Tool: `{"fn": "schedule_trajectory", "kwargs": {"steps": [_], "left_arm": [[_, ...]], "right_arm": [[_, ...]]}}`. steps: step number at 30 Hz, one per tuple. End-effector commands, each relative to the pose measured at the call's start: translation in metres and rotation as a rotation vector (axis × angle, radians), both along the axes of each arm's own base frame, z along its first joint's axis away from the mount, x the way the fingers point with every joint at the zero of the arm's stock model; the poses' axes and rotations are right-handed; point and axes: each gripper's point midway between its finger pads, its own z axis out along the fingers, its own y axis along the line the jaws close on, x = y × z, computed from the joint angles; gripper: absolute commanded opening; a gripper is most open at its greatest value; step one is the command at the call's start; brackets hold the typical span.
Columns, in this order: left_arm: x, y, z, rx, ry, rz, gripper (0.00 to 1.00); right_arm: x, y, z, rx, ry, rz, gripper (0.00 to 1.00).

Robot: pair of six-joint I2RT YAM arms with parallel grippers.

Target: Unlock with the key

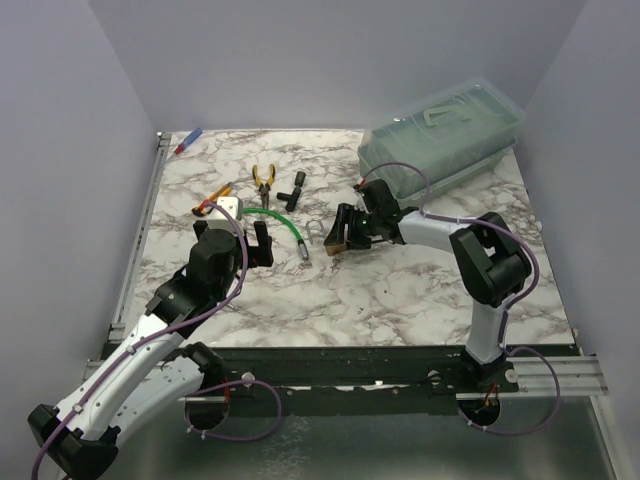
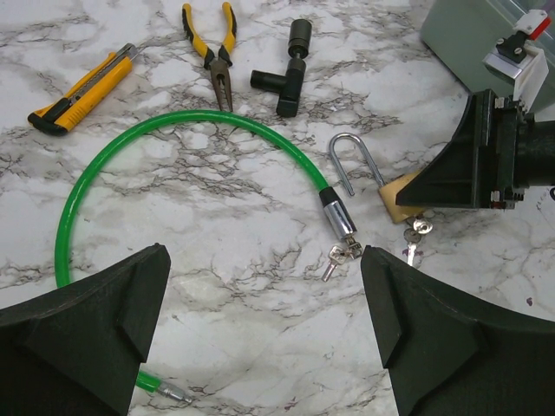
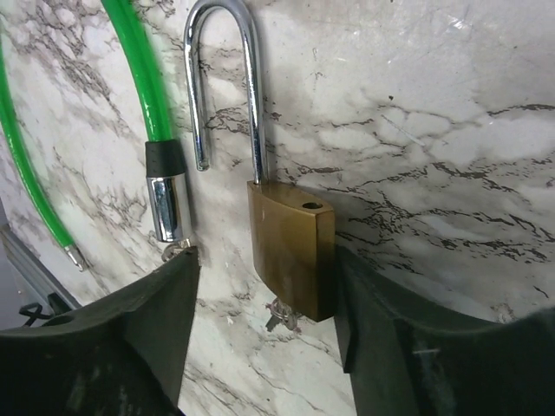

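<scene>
A brass padlock (image 3: 290, 251) lies on the marble table (image 1: 400, 290), its steel shackle (image 3: 227, 52) swung open. My right gripper (image 3: 264, 260) is open and straddles the lock's body. Its right finger (image 3: 381, 347) is against the brass side, while the left finger (image 3: 147, 321) stands well apart. The key (image 2: 341, 257) is a tiny silver piece at the chrome end of the green cord (image 2: 95, 165). Another small key (image 3: 282, 316) sticks out of the padlock's underside. My left gripper (image 2: 264, 260) hovers wide open over bare marble below the cord's loop, holding nothing.
Yellow-handled pliers (image 2: 215, 52), a yellow utility knife (image 2: 82, 91) and a black L-shaped tool (image 2: 286, 78) lie beyond the cord. A green lidded box (image 1: 445, 140) stands at the back right, close behind my right arm. A red-and-blue pen (image 1: 188, 141) lies at the far left corner.
</scene>
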Motion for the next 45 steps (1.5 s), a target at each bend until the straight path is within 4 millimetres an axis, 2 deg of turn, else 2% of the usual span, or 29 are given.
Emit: {"fn": "schedule_trajectory", "kwargs": {"steps": [1, 8, 14, 22, 26, 27, 30, 35, 38, 45], "left_arm": [[0.002, 0.002, -0.002, 0.011, -0.004, 0.004, 0.99], [0.003, 0.002, -0.004, 0.017, 0.002, 0.006, 0.99], [0.004, 0.003, -0.005, 0.022, 0.004, 0.016, 0.99], [0.004, 0.003, -0.003, 0.015, -0.009, 0.015, 0.99], [0.003, 0.007, 0.002, 0.004, -0.037, 0.022, 0.99], [0.002, 0.008, 0.003, 0.004, -0.044, 0.026, 0.99], [0.001, 0.011, 0.007, -0.004, -0.07, 0.036, 0.99], [0.0, 0.015, 0.012, -0.011, -0.102, 0.047, 0.99], [-0.001, 0.018, 0.013, -0.012, -0.113, 0.058, 0.99], [-0.001, 0.021, 0.017, -0.017, -0.13, 0.069, 0.99]], "right_arm": [[0.006, -0.012, 0.016, -0.039, -0.032, -0.057, 0.7], [-0.005, -0.032, 0.041, -0.079, -0.081, -0.089, 0.98], [-0.015, -0.05, 0.076, -0.099, -0.167, -0.101, 1.0], [-0.036, -0.072, 0.144, -0.041, -0.368, -0.111, 1.0], [-0.049, -0.091, 0.173, -0.022, -0.479, -0.152, 1.0], [-0.054, -0.097, 0.187, -0.001, -0.528, -0.171, 1.0], [-0.066, -0.115, 0.202, 0.029, -0.618, -0.226, 1.0], [-0.082, -0.142, 0.21, 0.055, -0.695, -0.333, 1.0], [-0.088, -0.155, 0.208, 0.072, -0.707, -0.401, 1.0], [-0.1, -0.165, 0.206, 0.142, -0.734, -0.455, 1.0]]}}
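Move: Right between the right fingertips, within a centimetre or so of the hand point, is the padlock body, its open shackle reaching left and ahead of it. From this hand the green cable's metal end lies about 8 cm left and 1 cm back, the black T-handle some 13 cm ahead and 11 cm left, all near table level. From the left hand the padlock is roughly 10 cm ahead, 18 cm right and 19 cm below. Opening its already half-spread fingers the rest of the way, the right hand comes free of the padlock and lifts about 20 cm, swinging right some 15 cm and back about 10 cm, more sideways and back as the climb ends. The fingers tip up around 40 degrees and turn clockwise, away from padlock and green cable towards the clear right side of the table. ##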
